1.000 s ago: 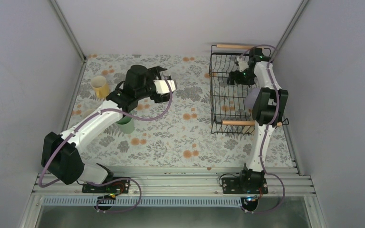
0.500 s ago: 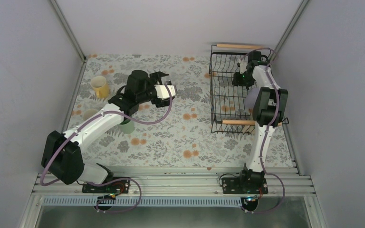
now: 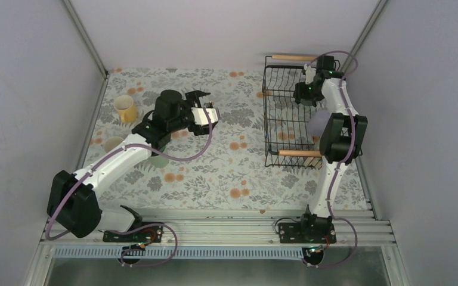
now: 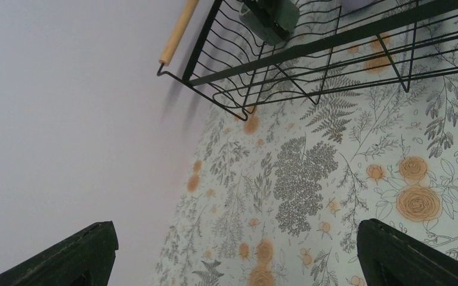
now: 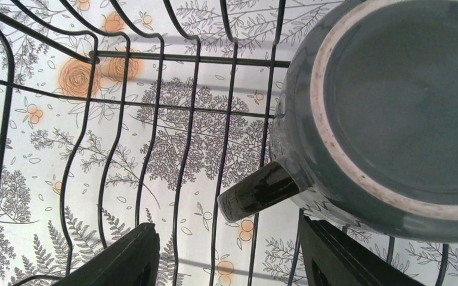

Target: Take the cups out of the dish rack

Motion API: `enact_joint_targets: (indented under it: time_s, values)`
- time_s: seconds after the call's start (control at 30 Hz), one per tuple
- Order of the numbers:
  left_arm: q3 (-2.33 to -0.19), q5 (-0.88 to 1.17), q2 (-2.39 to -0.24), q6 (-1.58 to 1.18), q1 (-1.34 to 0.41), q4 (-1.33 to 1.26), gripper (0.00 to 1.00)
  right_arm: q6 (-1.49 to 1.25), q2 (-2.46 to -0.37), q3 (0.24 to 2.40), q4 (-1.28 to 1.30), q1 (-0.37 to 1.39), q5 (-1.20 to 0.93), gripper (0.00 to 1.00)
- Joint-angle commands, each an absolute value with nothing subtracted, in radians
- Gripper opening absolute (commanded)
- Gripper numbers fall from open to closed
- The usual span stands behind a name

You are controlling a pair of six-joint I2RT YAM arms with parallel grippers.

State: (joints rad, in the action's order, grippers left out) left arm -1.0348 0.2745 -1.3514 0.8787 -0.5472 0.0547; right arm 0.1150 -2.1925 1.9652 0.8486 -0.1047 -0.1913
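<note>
The black wire dish rack stands at the far right. Inside it a dark green cup lies with its base toward the right wrist camera. Its handle pokes out between the fingers of my right gripper, which is open and not touching it. A lavender cup shows in the rack, partly behind the right arm. My left gripper hovers open and empty over the table left of the rack. On the table at the left stand a yellow cup, a beige cup and a mint green cup.
The rack has light wooden handles at its far end and near end. Grey walls close in on both sides and at the back. The mint cup sits partly under the left arm's forearm.
My right gripper has shifted a little toward the rack's far end and its jaws have narrowed. The left arm has swung slightly, still open.
</note>
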Motion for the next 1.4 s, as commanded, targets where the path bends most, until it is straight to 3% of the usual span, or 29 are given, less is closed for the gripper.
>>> enact_joint_targets:
  time_s: [0.0,0.27,0.57,0.67,0.77,0.9,1.17,1.37]
  values:
    - [-1.029,0.299,-1.323,0.868,-0.548,0.040,1.00,0.108,-2.174,1.989,0.827,-0.094,-0.201,0.62]
    - [-1.021,0.290,-1.299,0.869,-0.548,0.065,1.00,0.103,-2.241,2.010,0.823,-0.096,-0.327,0.60]
    - [-1.008,0.302,-1.289,0.864,-0.548,0.059,1.00,0.101,-2.207,1.909,0.715,-0.094,-0.311,0.55]
    - [-1.009,0.309,-1.289,0.860,-0.548,0.058,1.00,0.098,-2.202,1.864,0.654,-0.094,-0.244,0.50]
    - [-1.006,0.313,-1.286,0.859,-0.548,0.054,1.00,0.078,-2.187,1.822,0.594,-0.095,-0.194,0.34]
    - [-1.003,0.314,-1.287,0.861,-0.548,0.049,1.00,0.060,-2.131,1.741,0.504,-0.095,-0.218,0.20]
    - [-0.992,0.318,-1.282,0.859,-0.548,0.044,1.00,0.071,-2.108,1.732,0.499,-0.096,-0.295,0.04]
    - [-0.971,0.320,-1.266,0.859,-0.548,0.030,1.00,0.071,-2.078,1.752,0.546,-0.109,-0.350,0.04]
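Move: The right hand is inside the rack with fingers half open. The dark green cup, upside down, has its middle about 6 cm to the right, 3 cm ahead and 4 cm below; its handle points back towards the finger gap, some 2 cm ahead, 1 cm right and 4 cm down. The purple cup stands about 9 cm back and 7 cm right. From the idle left hand, the dark green cup lies roughly 20 cm ahead and 44 cm right, well below. The right hand first shifts about 2 cm left and a little forward, staying level, then sinks some 5 cm beside the dark green cup's handle, easing back a little to the right while its fingers close from just over half open to nearly shut. It then rises about 3 cm, with the fingertips tilting outward, and the shut tips show right at the handle's near edge; a hold on the handle can't be made out. ##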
